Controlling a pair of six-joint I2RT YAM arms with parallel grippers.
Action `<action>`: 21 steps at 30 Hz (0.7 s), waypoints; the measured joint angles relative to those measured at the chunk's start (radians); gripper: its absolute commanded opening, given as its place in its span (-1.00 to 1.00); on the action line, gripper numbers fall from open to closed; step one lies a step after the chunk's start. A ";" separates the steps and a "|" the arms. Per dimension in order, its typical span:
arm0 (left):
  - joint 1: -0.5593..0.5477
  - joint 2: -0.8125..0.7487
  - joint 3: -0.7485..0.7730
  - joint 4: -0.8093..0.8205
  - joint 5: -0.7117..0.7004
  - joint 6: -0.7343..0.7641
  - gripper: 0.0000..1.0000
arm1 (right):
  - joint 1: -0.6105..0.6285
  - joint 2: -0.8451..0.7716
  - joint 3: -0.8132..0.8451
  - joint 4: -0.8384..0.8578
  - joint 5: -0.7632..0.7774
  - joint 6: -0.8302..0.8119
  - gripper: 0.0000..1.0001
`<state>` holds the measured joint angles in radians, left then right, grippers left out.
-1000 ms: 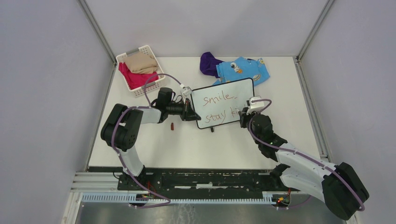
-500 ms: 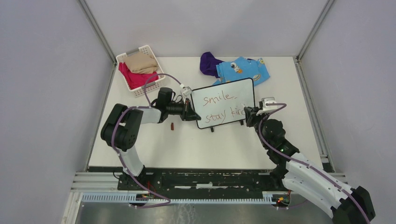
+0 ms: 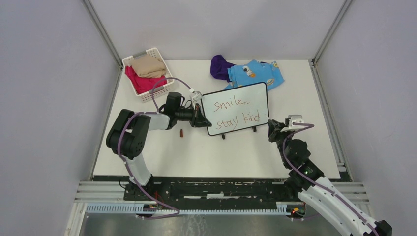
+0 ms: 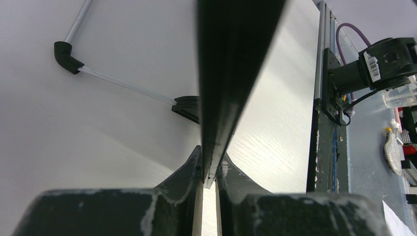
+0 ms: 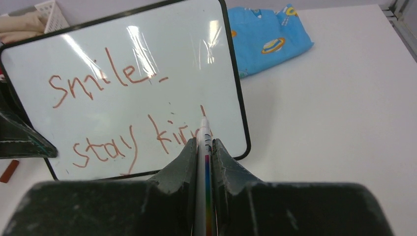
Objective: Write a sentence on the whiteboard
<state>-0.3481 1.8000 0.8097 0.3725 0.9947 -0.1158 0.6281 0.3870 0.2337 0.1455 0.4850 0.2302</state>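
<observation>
The whiteboard (image 3: 258, 96) stands tilted on its two black feet at mid-table. The sentence (image 3: 238, 119) reads "smile" over "stay kind" in reddish-brown marker. My left gripper (image 3: 200, 118) is shut on the board's left edge; in the left wrist view its fingers (image 4: 189, 169) pinch the black frame (image 4: 231, 59). My right gripper (image 3: 273, 129) sits just right of the board's lower right corner, shut on a thin white marker (image 5: 203, 135) with a rainbow stripe. In the right wrist view the tip points at the whiteboard (image 5: 196, 64) near the end of "kind", apart from it.
A white slatted basket (image 3: 158, 51) with beige and pink cloth stands at the back left. A purple cloth (image 3: 220, 66) and a blue patterned cloth (image 3: 258, 73) lie behind the board. A small reddish cap (image 3: 181, 132) lies on the table under the left arm.
My right gripper has pulled the marker off the board, moving right and nearer; "kind" now shows whole. The left gripper and the board have not moved.
</observation>
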 measured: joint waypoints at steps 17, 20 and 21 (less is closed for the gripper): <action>0.000 0.000 0.001 -0.002 -0.002 0.000 -0.96 | -0.002 0.175 -0.035 0.025 0.011 0.069 -1.00; 0.000 0.000 0.001 -0.002 -0.002 0.000 -0.96 | -0.008 0.182 -0.034 0.026 0.016 0.074 -1.00; 0.000 0.000 0.001 -0.002 -0.002 0.000 -0.96 | -0.012 0.182 -0.034 0.025 0.019 0.077 -1.00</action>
<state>-0.3481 1.8000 0.8108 0.3710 0.9928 -0.1158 0.6163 0.5686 0.1997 0.1707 0.5041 0.3077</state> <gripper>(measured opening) 0.174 0.179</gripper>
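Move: The finished "d" of "kind" on the leaning whiteboard lies about 8 cm ahead, 6 cm left and 6 cm below the right hand, which already holds the marker. From that hand, the board's lower right corner is some 6 cm ahead, 1 cm left and 9 cm lower; the end of "smile" is about 12 cm ahead, 13 cm left and 2 cm lower. From the left hand, the "d" is roughly 21 cm right, 2 cm ahead and 3 cm higher. The marker, still pinched in the right fingers, is lowered about 5.5 cm in front of the board's lower right part, closing on the height of the "d", and eases to a stop as the wrist tips its point down some 10 degrees. No fresh contact with the board can be made out. The left hand stays put and keeps its grip on the board's left edge. ##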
